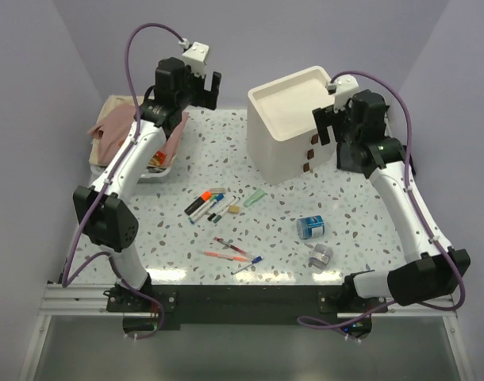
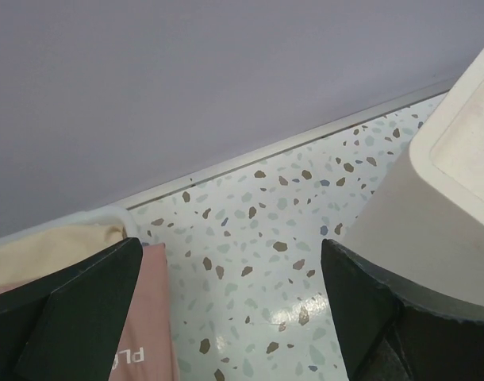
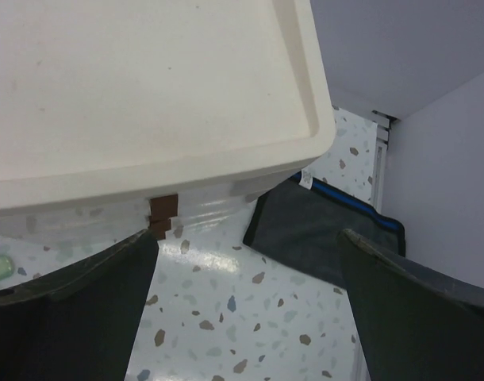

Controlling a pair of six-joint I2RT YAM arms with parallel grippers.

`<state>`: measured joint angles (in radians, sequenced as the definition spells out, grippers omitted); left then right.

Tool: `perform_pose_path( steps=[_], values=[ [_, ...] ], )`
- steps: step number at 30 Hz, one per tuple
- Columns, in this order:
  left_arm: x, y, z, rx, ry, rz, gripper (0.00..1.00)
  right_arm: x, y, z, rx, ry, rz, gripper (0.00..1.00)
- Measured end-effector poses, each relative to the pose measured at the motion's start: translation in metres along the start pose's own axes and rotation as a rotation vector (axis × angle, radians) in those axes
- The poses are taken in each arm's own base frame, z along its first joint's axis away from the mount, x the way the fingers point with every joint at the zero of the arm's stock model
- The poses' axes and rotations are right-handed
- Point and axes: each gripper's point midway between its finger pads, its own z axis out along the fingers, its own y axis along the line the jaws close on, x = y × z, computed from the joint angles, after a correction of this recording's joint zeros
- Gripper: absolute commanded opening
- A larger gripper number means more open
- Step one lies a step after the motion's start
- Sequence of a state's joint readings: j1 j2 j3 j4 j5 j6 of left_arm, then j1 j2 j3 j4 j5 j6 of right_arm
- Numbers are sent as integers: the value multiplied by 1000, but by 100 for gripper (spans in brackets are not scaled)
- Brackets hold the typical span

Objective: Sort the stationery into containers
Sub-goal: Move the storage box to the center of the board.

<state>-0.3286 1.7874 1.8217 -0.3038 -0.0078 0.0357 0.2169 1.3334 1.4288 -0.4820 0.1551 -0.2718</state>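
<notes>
The stationery lies loose mid-table: markers (image 1: 209, 205) in a cluster, a pale-green highlighter (image 1: 255, 198), thin pens (image 1: 230, 250), a blue roll (image 1: 310, 228) and a grey roll (image 1: 320, 255). The cream drawer unit (image 1: 293, 119) stands at the back, its brown handles (image 3: 164, 214) facing front. A dark navy pouch (image 3: 321, 230) lies flat beside it by the right wall. My left gripper (image 1: 204, 94) hangs open high at the back left, well away from the stationery. Beside the unit's right corner my right gripper (image 1: 325, 131) is open too. Both hold nothing.
A basket (image 1: 115, 107) with a pink cloth (image 1: 115, 131) sits at the back left. Walls close the table at the back and both sides. The right wrist view shows the wall corner just past the pouch.
</notes>
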Motion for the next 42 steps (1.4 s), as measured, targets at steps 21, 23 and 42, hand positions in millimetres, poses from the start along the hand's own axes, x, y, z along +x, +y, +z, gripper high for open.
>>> perform_pose_path(
  steps=[21, 23, 42],
  values=[
    [32, -35, -18, 74, 70, 24, 100, -57, -16, 102, -204, -98, 32, 80],
    [38, -37, -20, 80, 82, 23, 100, -48, -25, 120, -208, -61, 67, 78],
    [59, -79, 16, 181, 128, -40, 98, -15, -50, 164, -246, 28, 174, 60]
  ],
)
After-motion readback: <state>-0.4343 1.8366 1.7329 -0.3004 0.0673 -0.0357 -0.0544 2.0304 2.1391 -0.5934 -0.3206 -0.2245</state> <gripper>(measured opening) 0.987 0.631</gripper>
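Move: The storage box I want between my hands has its middle about 11 cm ahead of my right hand, 8 cm to its left and 17 cm below; the black pouch lies roughly 12 cm ahead, 18 cm right and 31 cm down. From my left hand the box is about 28 cm to the right, level fore and aft, 19 cm below, and the pink cloth bin is some 27 cm left, level with it and 26 cm lower. I swing my right hand up and forward over the storage box's near right corner, then forward, down and right, about 16 cm out in all, easing slightly back left at its right rim. The wrist rolls its left side up and the wide-open fingers close by about a third, one either side of the rim. My left hand, open, first draws back and down, then goes right and down towards the box's left wall, about 7 cm rightward overall. ##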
